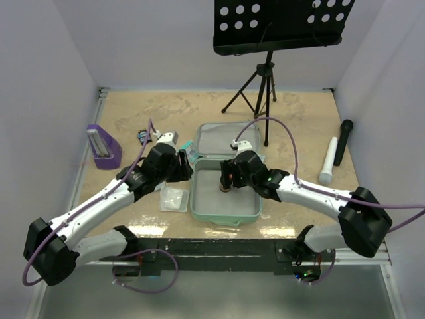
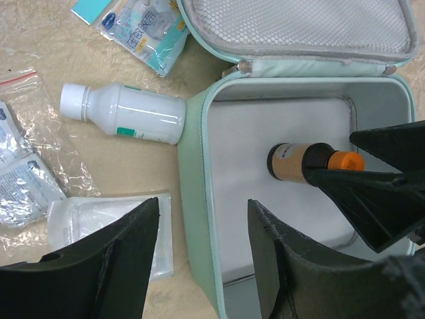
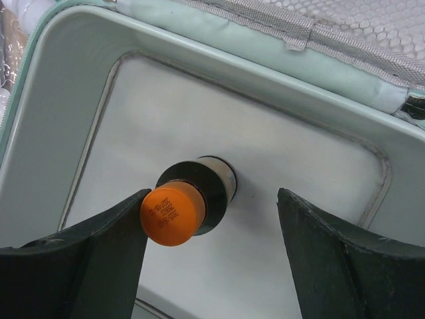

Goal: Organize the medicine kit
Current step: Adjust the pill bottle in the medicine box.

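Note:
The mint-green medicine kit (image 1: 226,216) lies open, its mesh-lined lid (image 1: 222,139) folded back. A small brown bottle (image 3: 199,186) with an orange cap (image 3: 170,216) stands upright on the kit's grey floor. My right gripper (image 3: 214,193) is open around it: the cap rests against the left finger, and the right finger is well apart. In the left wrist view that bottle (image 2: 295,161) shows between the right arm's black fingers (image 2: 372,193). My left gripper (image 2: 203,203) is open in the air near the kit's left wall (image 2: 192,173), neither finger touching it.
Left of the kit on the table lie a white bottle (image 2: 126,113), a blue-printed packet (image 2: 143,33), clear bags (image 2: 26,166) and a flat clear packet (image 1: 174,198). A purple stand (image 1: 103,146) is further left. A tripod (image 1: 262,80), a black microphone (image 1: 343,141) and a white cylinder (image 1: 329,159) stand to the right.

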Robot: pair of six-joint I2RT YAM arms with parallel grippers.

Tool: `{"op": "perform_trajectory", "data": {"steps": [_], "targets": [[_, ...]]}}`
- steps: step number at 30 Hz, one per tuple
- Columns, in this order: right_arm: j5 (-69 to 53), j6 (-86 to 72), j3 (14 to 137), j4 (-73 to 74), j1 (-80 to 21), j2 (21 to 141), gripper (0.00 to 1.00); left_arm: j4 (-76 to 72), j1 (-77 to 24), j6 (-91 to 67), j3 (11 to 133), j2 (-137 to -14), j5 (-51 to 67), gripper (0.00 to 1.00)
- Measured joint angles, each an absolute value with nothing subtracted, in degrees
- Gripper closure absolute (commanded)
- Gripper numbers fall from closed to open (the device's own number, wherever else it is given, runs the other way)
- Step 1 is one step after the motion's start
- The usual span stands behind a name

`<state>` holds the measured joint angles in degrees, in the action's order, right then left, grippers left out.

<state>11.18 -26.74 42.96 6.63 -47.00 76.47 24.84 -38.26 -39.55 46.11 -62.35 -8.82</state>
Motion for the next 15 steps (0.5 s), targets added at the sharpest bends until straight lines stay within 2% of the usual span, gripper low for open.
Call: {"op": "perform_trajectory", "data": {"steps": [5, 8, 12, 15], "targets": [[12.19, -26.76, 42.96, 5.87, -47.24, 76.88, 0.39, 24.51, -38.26, -39.92, 45.08, -60.73, -9.04, 0.41], [12.47, -26.72, 43.27, 4.64, -47.24, 78.02, 0.52, 23.46, -38.26, -39.99, 44.49, -60.75, -8.99, 0.41], [12.58, -26.48, 44.51, 2.81, -47.24, 80.36, 0.73, 23.11, -38.26, -40.25, 42.59, -60.80, -8.95, 0.41], [12.32, -26.02, 46.02, 2.11, -47.11, 81.43, 0.93, 23.16, -38.26, -40.77, 41.78, -60.82, -8.78, 0.41]]}}
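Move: The brown pill bottle stands in the box, its middle about 1 cm ahead of the right hand, 2 cm to its left and 3 cm lower, with the orange cap beside the left finger. The open box lid's middle is about 17 cm ahead, straight on, and 7 cm down. The white bottle lies roughly 8 cm ahead and 15 cm left, the gauze packet 3 cm back and 17 cm left. From the left hand the pill bottle is some 11 cm right, 2 cm ahead and 8 cm below. The right hand's wide-open fingers shut on the pill bottle's orange cap, pinching it from both sides, while the hand slides about 3 cm forward and to the left over the box floor, barely changing height or tilt. Beside the box the empty left hand sinks about 2 cm and eases back slightly, fingers still open. ##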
